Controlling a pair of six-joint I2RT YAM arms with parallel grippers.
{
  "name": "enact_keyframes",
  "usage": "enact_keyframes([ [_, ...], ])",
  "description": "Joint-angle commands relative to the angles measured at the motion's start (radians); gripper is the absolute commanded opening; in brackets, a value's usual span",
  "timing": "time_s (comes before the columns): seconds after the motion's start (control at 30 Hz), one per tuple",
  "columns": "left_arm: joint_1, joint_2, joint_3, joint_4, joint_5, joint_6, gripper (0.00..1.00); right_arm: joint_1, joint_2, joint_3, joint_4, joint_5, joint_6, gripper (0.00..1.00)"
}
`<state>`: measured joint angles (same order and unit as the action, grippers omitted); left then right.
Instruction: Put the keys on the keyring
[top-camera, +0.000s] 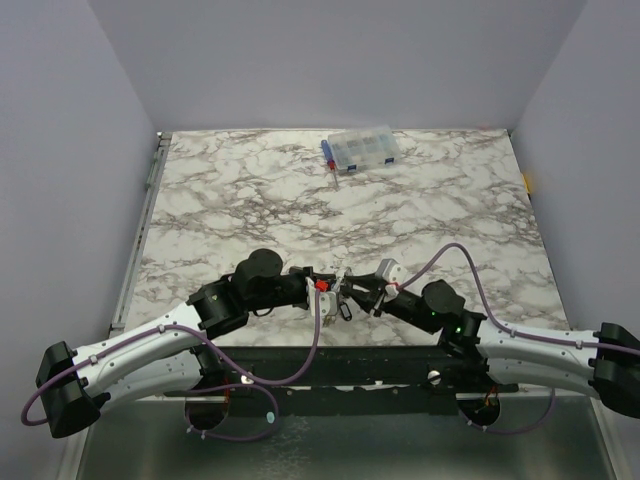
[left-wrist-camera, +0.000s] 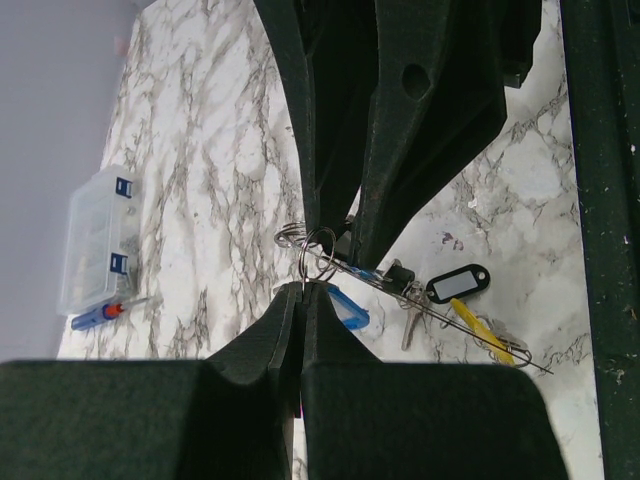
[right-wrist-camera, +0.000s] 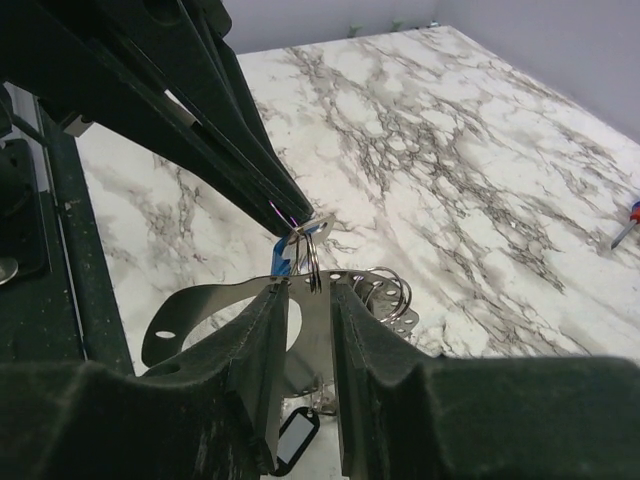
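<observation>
My two grippers meet at the near middle of the table. My right gripper (top-camera: 347, 290) (right-wrist-camera: 311, 285) is closing on the keyring (right-wrist-camera: 200, 300), a flat silver hoop with small holes, held above the table. My left gripper (top-camera: 322, 288) (left-wrist-camera: 302, 288) is shut on a small split ring (left-wrist-camera: 315, 250) at the hoop's edge, with a blue key tag (left-wrist-camera: 345, 305) just behind its tips. A dark-outlined clear tag (left-wrist-camera: 458, 283), a yellow tag (left-wrist-camera: 480, 330) and a metal key (left-wrist-camera: 410, 320) hang along the hoop. More split rings (right-wrist-camera: 385, 290) sit on the hoop.
A clear compartment box with blue parts (top-camera: 360, 148) stands at the far edge of the marble table (top-camera: 250, 200), with a small red-and-blue screwdriver (top-camera: 330, 165) beside it. The dark table frame (top-camera: 340, 365) runs under both arms.
</observation>
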<state>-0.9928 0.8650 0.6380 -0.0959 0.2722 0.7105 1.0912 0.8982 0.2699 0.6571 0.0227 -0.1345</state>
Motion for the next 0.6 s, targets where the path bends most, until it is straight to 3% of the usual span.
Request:
enact_keyframes([
  [0.0,-0.005,-0.009,0.015,0.039,0.002,-0.009,0.0,0.0,0.018,0.018,0.029,0.031,-0.014,0.29],
  [0.37,-0.005,-0.009,0.014,0.038,0.005,-0.008,0.0,0.0,0.024,0.052,-0.008,0.042,-0.046,0.06],
  [0.57,-0.006,-0.009,0.015,0.039,0.008,-0.006,0.0,0.0,0.021,0.12,-0.15,0.02,-0.073,0.01],
])
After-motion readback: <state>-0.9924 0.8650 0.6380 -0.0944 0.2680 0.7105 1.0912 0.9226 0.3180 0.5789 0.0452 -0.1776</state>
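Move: My left fingers hold the split ring at their tips, its loop standing about 1 cm out to that hand's right. From my right hand the loop is roughly 1 cm ahead and 1 cm left, about level. The thin metal opener is centred some 3 cm back, 2 cm left and 3 cm below my right hand; the coiled rings are about 2 cm ahead, 2 cm left and 1 cm lower. The black tag hangs some 3 cm back, 1 cm left and 6 cm down. I ease my right hand just under 1 cm forward and about half a centimetre down onto the split ring's loop while closing its fingers from about a third open to shut, pinching the wire beside my left fingertips; its wrist barely rolls, under 5 degrees. My left hand stays still and keeps its hold. ##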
